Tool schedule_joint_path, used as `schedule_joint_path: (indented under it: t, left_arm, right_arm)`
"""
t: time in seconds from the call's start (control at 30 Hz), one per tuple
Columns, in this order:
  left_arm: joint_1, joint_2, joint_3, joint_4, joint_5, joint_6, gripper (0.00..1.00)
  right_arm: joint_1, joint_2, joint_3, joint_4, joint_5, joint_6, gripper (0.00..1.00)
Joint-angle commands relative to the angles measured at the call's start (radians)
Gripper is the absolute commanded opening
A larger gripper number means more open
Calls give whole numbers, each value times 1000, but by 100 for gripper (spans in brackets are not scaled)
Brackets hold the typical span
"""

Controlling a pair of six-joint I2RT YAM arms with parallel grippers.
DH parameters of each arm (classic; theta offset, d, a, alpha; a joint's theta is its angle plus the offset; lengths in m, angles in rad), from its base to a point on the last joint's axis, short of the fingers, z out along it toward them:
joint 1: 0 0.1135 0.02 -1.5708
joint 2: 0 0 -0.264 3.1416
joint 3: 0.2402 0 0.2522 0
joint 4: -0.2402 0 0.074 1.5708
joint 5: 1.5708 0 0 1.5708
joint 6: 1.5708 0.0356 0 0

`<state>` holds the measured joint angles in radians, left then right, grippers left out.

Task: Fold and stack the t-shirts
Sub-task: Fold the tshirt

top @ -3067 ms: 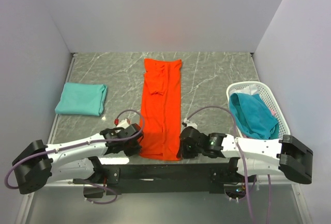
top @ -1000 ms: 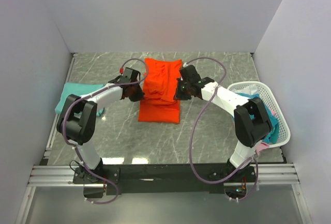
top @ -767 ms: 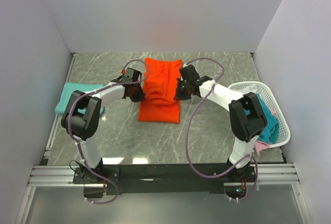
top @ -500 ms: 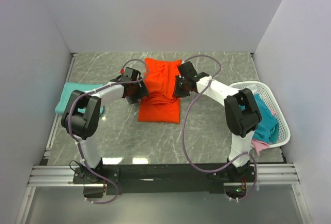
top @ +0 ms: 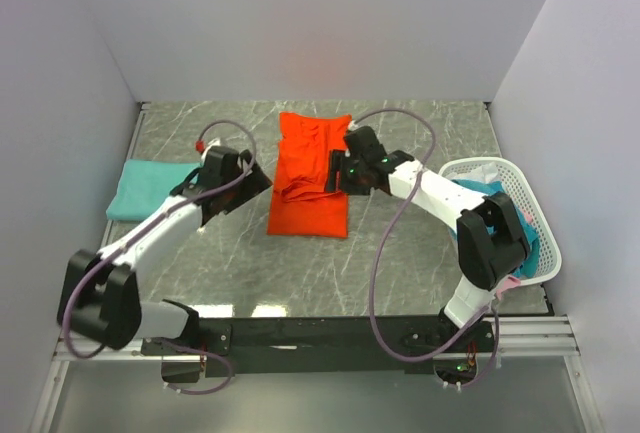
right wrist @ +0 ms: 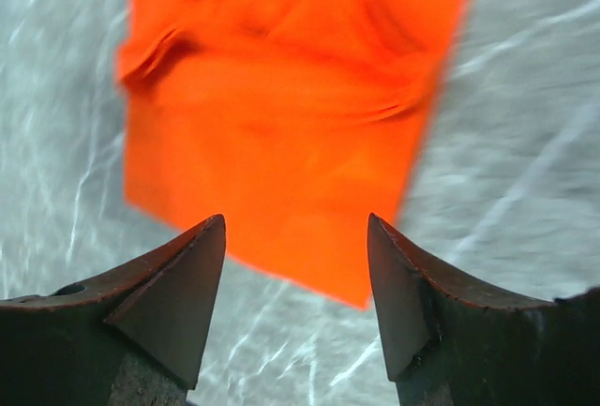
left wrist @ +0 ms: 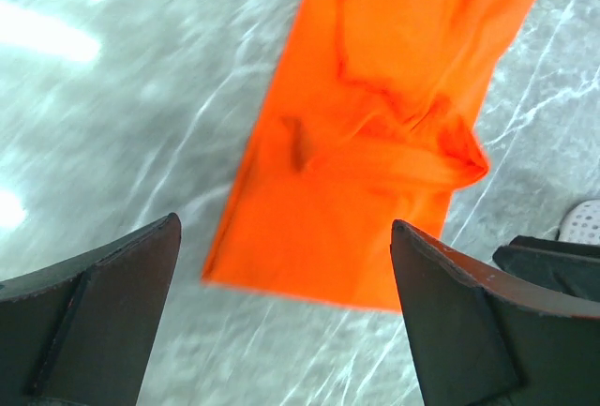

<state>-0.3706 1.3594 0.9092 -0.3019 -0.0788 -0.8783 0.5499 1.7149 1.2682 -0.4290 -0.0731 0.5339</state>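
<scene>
The orange-red t-shirt (top: 308, 181) lies folded in half lengthwise-down on the marble table, its upper layer rumpled at the fold. It shows in the middle of the left wrist view (left wrist: 375, 134) and the right wrist view (right wrist: 291, 106). My left gripper (top: 256, 185) hovers just left of the shirt, open, with nothing between its fingers (left wrist: 286, 223). At the shirt's right edge my right gripper (top: 334, 172) is raised above the cloth, open and empty (right wrist: 295, 219). A teal t-shirt (top: 150, 188) lies folded at the far left.
A white lattice basket (top: 482, 164) stands at the right edge with teal cloth (top: 526, 243) and a bit of pink cloth (top: 505, 283) inside, partly behind the right arm. Walls close the table at left, back and right.
Both grippers have opened and let go of the orange-red shirt. The left gripper has risen and moved toward the back; the right has lifted slightly at the shirt's right edge.
</scene>
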Motion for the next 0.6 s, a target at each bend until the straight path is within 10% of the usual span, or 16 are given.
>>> schedule_joint_path:
  t: [0.0, 0.57]
  left_arm:
    - [1, -127, -110, -51, -102, -65, 99]
    - [-1, -528, -392, -178, -139, -157, 99]
  right_arm:
    - [99, -23, -29, 71, -21, -11, 69]
    - [183, 226, 132, 174, -21, -54, 70]
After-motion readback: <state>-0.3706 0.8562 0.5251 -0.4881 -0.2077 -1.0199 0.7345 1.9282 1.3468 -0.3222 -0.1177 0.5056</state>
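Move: The red t-shirt lies as a folded strip; its middle is about 5 cm left and 2 cm ahead of the right hand, some 6 below. Its crosswise fold is about 6 cm left of that hand and 2 back, its near-left corner 16 left and 12 back. From the left hand, the red shirt's middle is some 7 cm ahead, 13 right and 9 below, and the folded teal shirt's middle about 25 left and 3 ahead. No touch is plain: the right hand sweeps some 9 cm left over the red t-shirt, backing about 5 cm, then easing a little forward as it sinks 5 cm close above the lower left part, turning slightly counter-clockwise, fingers part-open. The left hand, wide open, withdraws back and to the left, away from the red shirt, sinking a little and turning about 10 degrees counter-clockwise. ##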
